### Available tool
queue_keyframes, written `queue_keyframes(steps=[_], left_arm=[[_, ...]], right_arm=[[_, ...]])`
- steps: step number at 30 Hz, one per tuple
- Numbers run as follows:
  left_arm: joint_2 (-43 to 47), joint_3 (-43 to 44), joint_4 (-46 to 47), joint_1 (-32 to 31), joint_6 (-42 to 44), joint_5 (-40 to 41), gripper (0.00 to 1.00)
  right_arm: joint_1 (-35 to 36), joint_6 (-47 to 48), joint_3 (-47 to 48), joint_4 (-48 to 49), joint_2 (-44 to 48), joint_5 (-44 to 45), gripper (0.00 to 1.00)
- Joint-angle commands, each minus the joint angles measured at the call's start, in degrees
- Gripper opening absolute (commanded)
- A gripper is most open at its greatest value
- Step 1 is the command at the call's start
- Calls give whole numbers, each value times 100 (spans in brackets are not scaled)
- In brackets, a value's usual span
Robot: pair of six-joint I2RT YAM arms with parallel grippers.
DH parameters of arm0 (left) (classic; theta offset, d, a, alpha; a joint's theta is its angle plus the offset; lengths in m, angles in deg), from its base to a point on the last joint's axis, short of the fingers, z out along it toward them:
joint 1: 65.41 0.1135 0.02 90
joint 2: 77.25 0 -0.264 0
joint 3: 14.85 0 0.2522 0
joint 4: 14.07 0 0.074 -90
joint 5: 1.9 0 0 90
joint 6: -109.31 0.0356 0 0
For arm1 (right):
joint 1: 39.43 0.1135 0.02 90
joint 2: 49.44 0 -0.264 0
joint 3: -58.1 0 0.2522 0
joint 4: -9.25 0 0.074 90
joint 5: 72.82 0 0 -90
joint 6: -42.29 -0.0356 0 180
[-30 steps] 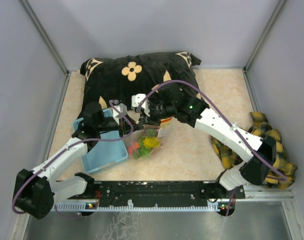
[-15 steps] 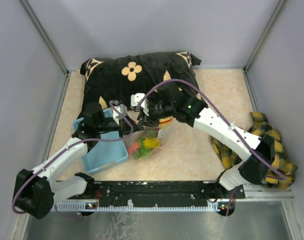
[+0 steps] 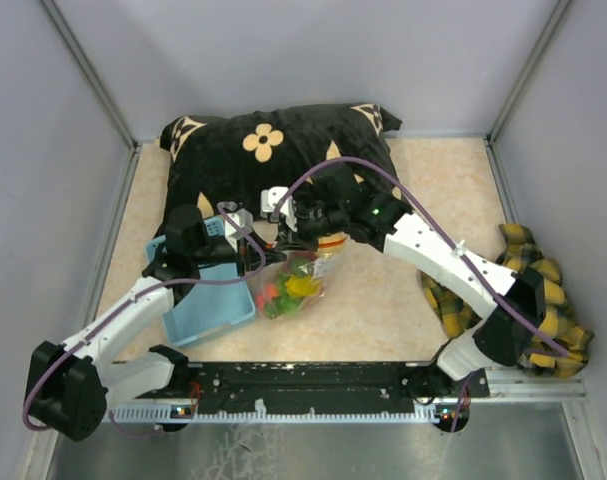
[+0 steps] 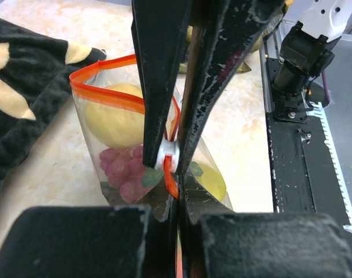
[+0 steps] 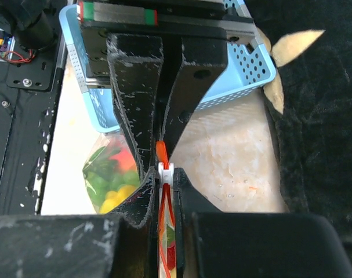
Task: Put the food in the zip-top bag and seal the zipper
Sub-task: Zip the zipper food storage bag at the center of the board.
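Note:
The zip-top bag point(image 3: 291, 285) stands upright between the arms on the table, holding the food: a yellow pear piece point(image 4: 115, 119), purple grapes point(image 4: 120, 171), and red and green pieces point(image 5: 109, 168). My left gripper point(image 4: 178, 182) is shut on the end of the red zipper point(image 4: 171, 184). My right gripper point(image 5: 166, 174) is shut on the zipper's white slider point(image 5: 166, 169), right against the left fingertips. Beyond the slider the two red strips point(image 4: 100, 92) stand apart, so the mouth gapes there.
A light blue basket point(image 3: 208, 300) lies just left of the bag, under the left arm. A black flowered pillow point(image 3: 273, 150) fills the back of the table. A yellow and black plaid cloth point(image 3: 543, 290) is bunched at the right edge.
The right arm has edged a little to the left along the bag's mouth. The left arm and the bag have stayed where they were.

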Motion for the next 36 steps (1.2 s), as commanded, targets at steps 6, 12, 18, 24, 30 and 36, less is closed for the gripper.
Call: queue_keyframes(steps=[6,12,18,24,30,36], left_arm=[[331,-100,378,-38,20,60,1],[449,-198,397,-38,66,301,1],[449,-200,407,-33,167,528,1],[361,-64,443,-24,216,746,1],[131,43,672,22,108,1130,1],[-251,9,876,76,-148,1414,1]], right_arm=[[-411,45,-502,-43,567,568,0],[-639,-57,-777,-75,788,946,0],[-714,-113,-840,-132,1268,1223,0],[-757,-128,-741,-399,1540,1732,0],[-776,-290,-793,-578,1789,1999,0],[-780,-467,-1003,-612,2004,2129,0]])
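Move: The slider is already pinched in the right fingers; the open zipper's far end lies about 10 cm to that hand's right, 1 cm ahead and some 3 cm lower. The bag's bulging food hangs roughly 8 cm back and 2 cm right, the blue basket some 18 cm left and 9 cm back, both lower. From the left fingers, shut on the zipper's near end, the slider is about 3 cm right and 2 cm ahead, the far end roughly 13 cm right and 3 cm ahead. Steadily to the right, away from the left fingers, the right hand draws the pinched slider about 11 cm along the zipper towards its open end, dipping a little before coming partly back up and turning some 20 degrees clockwise. The left hand keeps its pinch on the near end as the anchor, hardly moving at first, then easing up slightly and nearly 4 cm forward. ##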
